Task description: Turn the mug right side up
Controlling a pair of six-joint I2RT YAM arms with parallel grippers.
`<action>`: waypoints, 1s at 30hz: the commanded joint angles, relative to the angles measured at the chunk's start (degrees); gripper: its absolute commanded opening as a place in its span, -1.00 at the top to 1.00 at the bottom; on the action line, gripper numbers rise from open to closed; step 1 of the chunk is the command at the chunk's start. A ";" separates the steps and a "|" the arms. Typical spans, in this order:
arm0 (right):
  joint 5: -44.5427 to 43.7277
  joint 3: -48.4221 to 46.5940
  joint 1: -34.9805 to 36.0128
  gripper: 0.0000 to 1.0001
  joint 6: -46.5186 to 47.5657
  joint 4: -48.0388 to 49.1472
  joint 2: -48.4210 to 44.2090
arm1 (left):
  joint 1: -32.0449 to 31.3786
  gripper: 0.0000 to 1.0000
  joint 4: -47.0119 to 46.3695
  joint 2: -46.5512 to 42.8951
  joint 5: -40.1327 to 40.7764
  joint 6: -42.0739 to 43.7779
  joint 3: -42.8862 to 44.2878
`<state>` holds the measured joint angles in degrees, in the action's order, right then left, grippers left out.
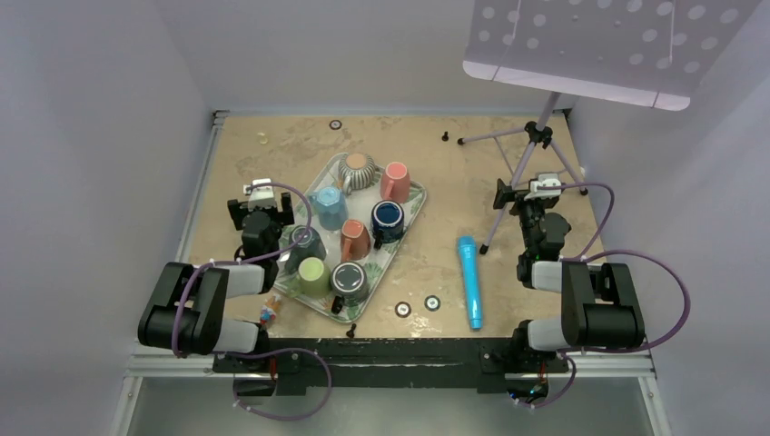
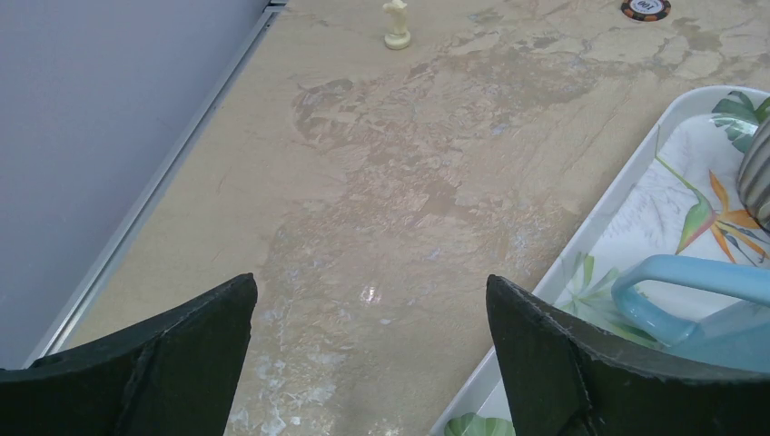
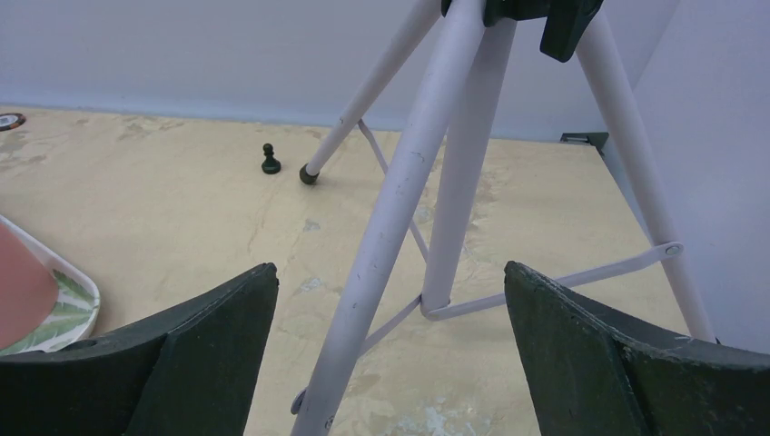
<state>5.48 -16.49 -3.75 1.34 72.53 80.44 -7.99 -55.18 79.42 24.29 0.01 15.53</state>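
Observation:
Several mugs stand on a white leaf-print tray [image 1: 413, 207]: striped [image 1: 357, 171], pink [image 1: 395, 182], light blue [image 1: 329, 207], dark blue [image 1: 388, 218], terracotta [image 1: 354, 240], dark green [image 1: 302, 245], pale green [image 1: 313, 272] and dark grey [image 1: 350, 280]. The dark grey one shows a ringed base upward; the dark blue one shows its inside. My left gripper [image 1: 261, 207] [image 2: 372, 300] is open over bare table just left of the tray rim [image 2: 599, 218], beside the light blue mug's handle [image 2: 672, 282]. My right gripper [image 1: 528, 202] [image 3: 390, 291] is open, far from the tray.
A lilac tripod [image 1: 531, 154] stands right in front of the right gripper, one leg [image 3: 399, 218] between its fingers' line of sight. A blue cylinder [image 1: 469, 280] lies mid-table. Poker chips [image 1: 402, 309], a black pawn [image 3: 270, 160] and a white knight [image 2: 397, 25] are scattered about.

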 commanded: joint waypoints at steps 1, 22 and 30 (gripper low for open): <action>-0.49 -0.79 0.16 -0.97 0.90 3.89 -0.86 | 0.26 -1.00 -3.16 -0.75 0.31 -1.22 0.80; 12.08 -7.75 0.15 -0.97 -5.48 -24.21 -21.41 | 1.40 -0.76 91.32 -29.08 -45.42 31.26 31.74; 15.68 -6.83 0.19 -0.97 -7.92 -21.60 -22.65 | 1.31 -0.31 111.29 -25.11 -45.81 38.51 33.50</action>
<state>17.89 -22.00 -3.75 -4.43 49.87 57.84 -6.98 40.38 52.84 -18.70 32.86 50.24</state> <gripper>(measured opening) 0.983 0.690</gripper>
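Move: The dark teal mug, upside down on the tray, lies about 9 cm back and 12 cm to the right of the left hand, its middle some 5 cm lower. Around it, counted from that hand, are the light-blue mug, level with it and 17 cm right, the green mug 17 cm back and 13 cm right, and the red-brown mug 8 cm back and 23 cm right. From the right hand the teal mug lies some 56 cm left and 11 cm back, about 12 cm lower. The left hand lifts about 14 cm while sliding right, then draws back and sinks again by some 7 cm towards the teal mug's handle side, ending about 10 cm back and 9 cm right of its start, swinging clockwise some 50 degrees as the fingers tip steeply down and close by roughly a third, touching nothing. Meanwhile the empty right hand, fingers staying wide, rises about 8 cm beside the stand, easing left and slightly back and turning a little counter-clockwise. ##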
